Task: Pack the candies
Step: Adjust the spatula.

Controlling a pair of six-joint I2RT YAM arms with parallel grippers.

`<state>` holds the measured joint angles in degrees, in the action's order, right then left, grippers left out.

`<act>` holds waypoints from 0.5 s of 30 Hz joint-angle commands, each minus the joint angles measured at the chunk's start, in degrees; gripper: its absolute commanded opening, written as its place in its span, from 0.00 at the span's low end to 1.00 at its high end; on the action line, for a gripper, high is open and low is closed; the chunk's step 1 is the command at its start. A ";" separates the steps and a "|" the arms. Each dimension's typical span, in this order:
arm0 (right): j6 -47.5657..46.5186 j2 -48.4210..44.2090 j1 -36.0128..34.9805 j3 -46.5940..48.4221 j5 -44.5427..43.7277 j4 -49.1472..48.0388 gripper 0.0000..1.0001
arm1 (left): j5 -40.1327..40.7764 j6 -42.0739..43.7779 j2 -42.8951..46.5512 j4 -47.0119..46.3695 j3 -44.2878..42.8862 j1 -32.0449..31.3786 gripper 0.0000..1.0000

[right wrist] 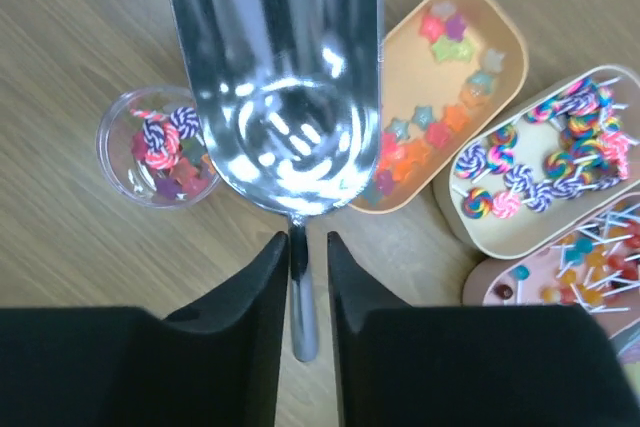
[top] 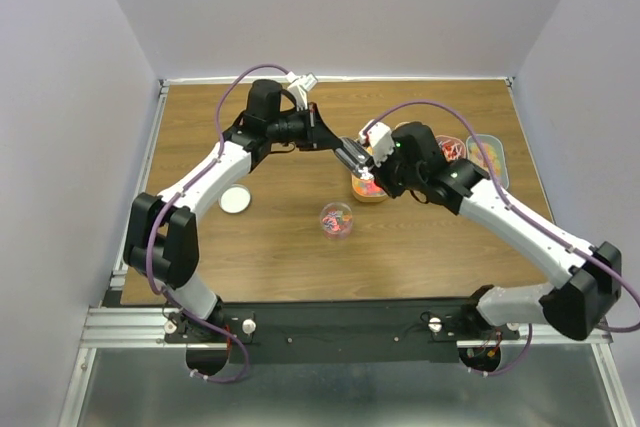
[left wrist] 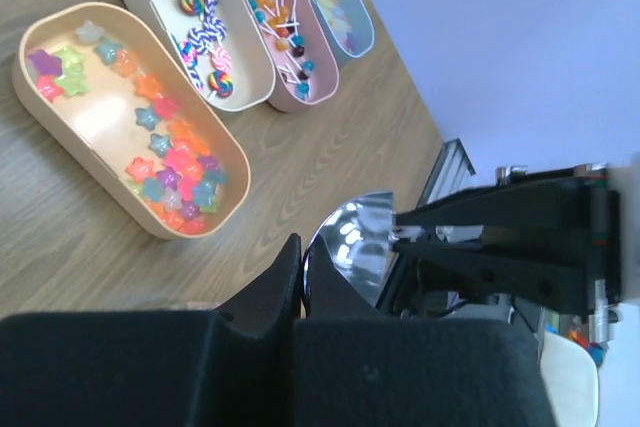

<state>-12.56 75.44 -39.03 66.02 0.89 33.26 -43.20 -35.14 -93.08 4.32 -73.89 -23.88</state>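
The candies are tiny coloured stars lying in a beige oblong tray. More of the candies fill a small clear cup, which stands mid-table. A metal scoop hangs empty over the cup and the star tray. My left gripper is shut on the scoop's rim. My right gripper straddles the scoop's thin handle, with its jaws slightly apart and a gap on the handle's right side. From above, both grippers meet at the scoop.
Three more oblong trays sit beside the star tray: swirl lollipops, small stick lollipops and a blue-green one. A white lid lies left of the cup. Purple walls enclose the table.
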 commanded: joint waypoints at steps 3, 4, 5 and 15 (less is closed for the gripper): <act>3.76 -8.64 -0.44 -4.75 -0.36 -8.47 0.52 | -11.28 -7.83 -1.93 -7.02 2.87 1.81 0.00; 4.12 -9.69 -0.35 -5.11 -0.27 -9.43 0.57 | -12.68 -9.06 -2.28 -7.74 3.13 2.34 0.00; 4.55 -10.57 -0.44 -5.72 -0.18 -9.87 0.59 | -13.31 -11.68 -2.54 -8.35 3.40 2.78 0.00; 4.21 -14.35 -0.35 -8.63 1.92 -11.90 0.69 | -20.08 -34.64 -3.34 -28.11 10.69 4.98 0.00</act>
<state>-8.82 61.58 -39.05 58.92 0.97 23.53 -57.67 -57.06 -95.70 -12.01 -65.36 -19.51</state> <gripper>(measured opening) 0.691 0.014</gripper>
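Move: The spatula bridges the hands: its middle is about 4 cm back, 5 cm right and 3 cm below the left hand, which grips the blade end, and about 3 cm ahead, 3 cm left and 2 cm above the right, whose fingers straddle the handle. From the right hand, well below, the gummy box lies some 5 cm ahead and 2 cm right; the jar is roughly 7 cm back and 6 cm left. Already loosening around the spatula's handle, the right fingers spread wide and come free, and the right hand rises about 6 cm away from it, tilting its fingers upward some 15 degrees. The left keeps its shut grip on the blade end, rolling roughly 20 degrees while easing slightly back. ##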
